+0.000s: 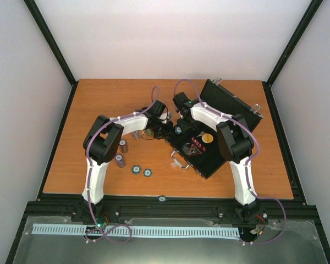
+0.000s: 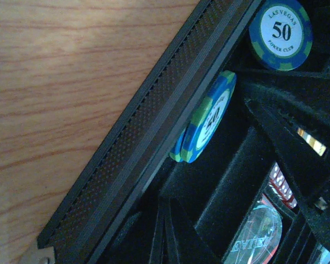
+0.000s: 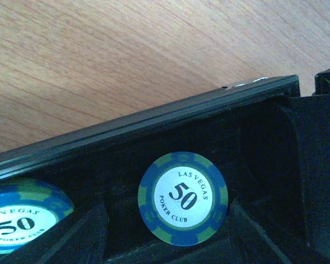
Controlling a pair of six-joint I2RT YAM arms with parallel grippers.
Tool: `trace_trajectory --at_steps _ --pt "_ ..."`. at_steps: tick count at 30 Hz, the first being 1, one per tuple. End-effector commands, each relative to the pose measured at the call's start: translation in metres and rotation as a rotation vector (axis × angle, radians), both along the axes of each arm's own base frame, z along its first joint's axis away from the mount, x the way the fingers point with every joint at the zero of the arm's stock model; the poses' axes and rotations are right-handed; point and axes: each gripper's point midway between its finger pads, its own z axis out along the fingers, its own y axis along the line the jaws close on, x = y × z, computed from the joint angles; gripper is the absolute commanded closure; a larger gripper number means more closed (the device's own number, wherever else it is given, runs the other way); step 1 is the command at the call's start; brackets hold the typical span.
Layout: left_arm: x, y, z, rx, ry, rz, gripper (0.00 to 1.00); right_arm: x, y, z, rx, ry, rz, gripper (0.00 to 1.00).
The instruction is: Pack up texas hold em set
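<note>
The black case (image 1: 209, 159) lies open right of centre, its lid (image 1: 231, 102) raised behind it. Both grippers are at its left end. My right gripper (image 3: 168, 206) is open around a blue 50 chip (image 3: 182, 198) lying face up in a velvet slot; one finger (image 3: 247, 231) is at the chip's edge, the other stands off it. A second blue chip (image 3: 16, 220) lies to its left. My left gripper (image 2: 165, 201) is shut and empty inside the case, below blue chips (image 2: 209, 118) leaning on edge against the case wall (image 2: 143, 137).
Two small chip stacks (image 1: 121, 154) and two flat chips (image 1: 141, 171) lie on the wooden table left of the case. Inside the case are red dice (image 1: 197, 144) and a round disc (image 1: 207, 138). The silver handle (image 1: 179, 162) sticks out toward the front.
</note>
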Motion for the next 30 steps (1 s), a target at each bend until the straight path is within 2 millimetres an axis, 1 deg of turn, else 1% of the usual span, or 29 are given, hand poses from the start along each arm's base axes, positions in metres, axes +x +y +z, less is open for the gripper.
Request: trace_trajectory --at_steps 1,6,8,9,11,12,15,21,25,30 --pt "-0.004 0.021 -0.018 0.079 0.021 0.015 0.99 0.004 -0.015 -0.012 -0.082 0.010 -0.007 0.40" --pt "-0.005 0.023 -0.019 0.081 0.025 0.014 0.99 0.011 -0.026 -0.021 -0.153 -0.006 -0.012 0.43" --pt "-0.007 0.023 -0.021 0.082 0.029 0.011 0.99 0.013 -0.030 -0.022 -0.176 -0.013 -0.012 0.47" --pt "-0.007 0.023 -0.021 0.082 0.029 0.011 0.99 0.013 -0.031 -0.023 -0.179 -0.012 -0.011 0.52" --pt "-0.007 0.023 -0.021 0.083 0.031 0.012 0.99 0.012 -0.031 -0.025 -0.172 -0.007 -0.017 0.70" --pt "-0.007 0.024 -0.022 0.083 0.032 0.011 0.99 0.011 -0.031 -0.025 -0.169 -0.004 -0.018 0.75" --pt "-0.007 0.023 -0.022 0.082 0.031 0.012 0.99 0.011 -0.029 -0.023 -0.149 -0.004 -0.024 0.76" --pt "-0.006 0.023 -0.022 0.080 0.031 0.014 0.99 0.012 -0.026 -0.008 -0.109 -0.029 -0.044 0.77" --pt "-0.006 0.023 -0.023 0.083 0.030 0.016 0.99 0.017 -0.026 0.007 -0.075 -0.057 -0.062 0.77" --pt "-0.006 0.024 -0.022 0.085 0.029 0.018 0.99 0.028 -0.028 0.030 -0.029 -0.092 -0.090 0.77"
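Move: Just below the right hand's open fingers, about 2 cm down and 1 cm ahead, the flat blue 50 chip lies in the poker case's edge slot. Two leaning chips stand some 5 cm back and 5 cm to that hand's left, the hinge corner about 6 cm straight ahead, and a yellow disc roughly 9 cm back and 8 cm right. From the left hand the flat chip is about 7 cm ahead and 9 cm right, slightly below. Easing forward about 2.5 cm towards the case's hinge corner, the right hand narrows its spread fingers to about a quarter open around the flat 50 chip, one fingertip coming over its face, then holds there and just starts to rise. Its fingertips tilt some 5 degrees forward. The shut left fingers stay put at the case's near-left corner. ##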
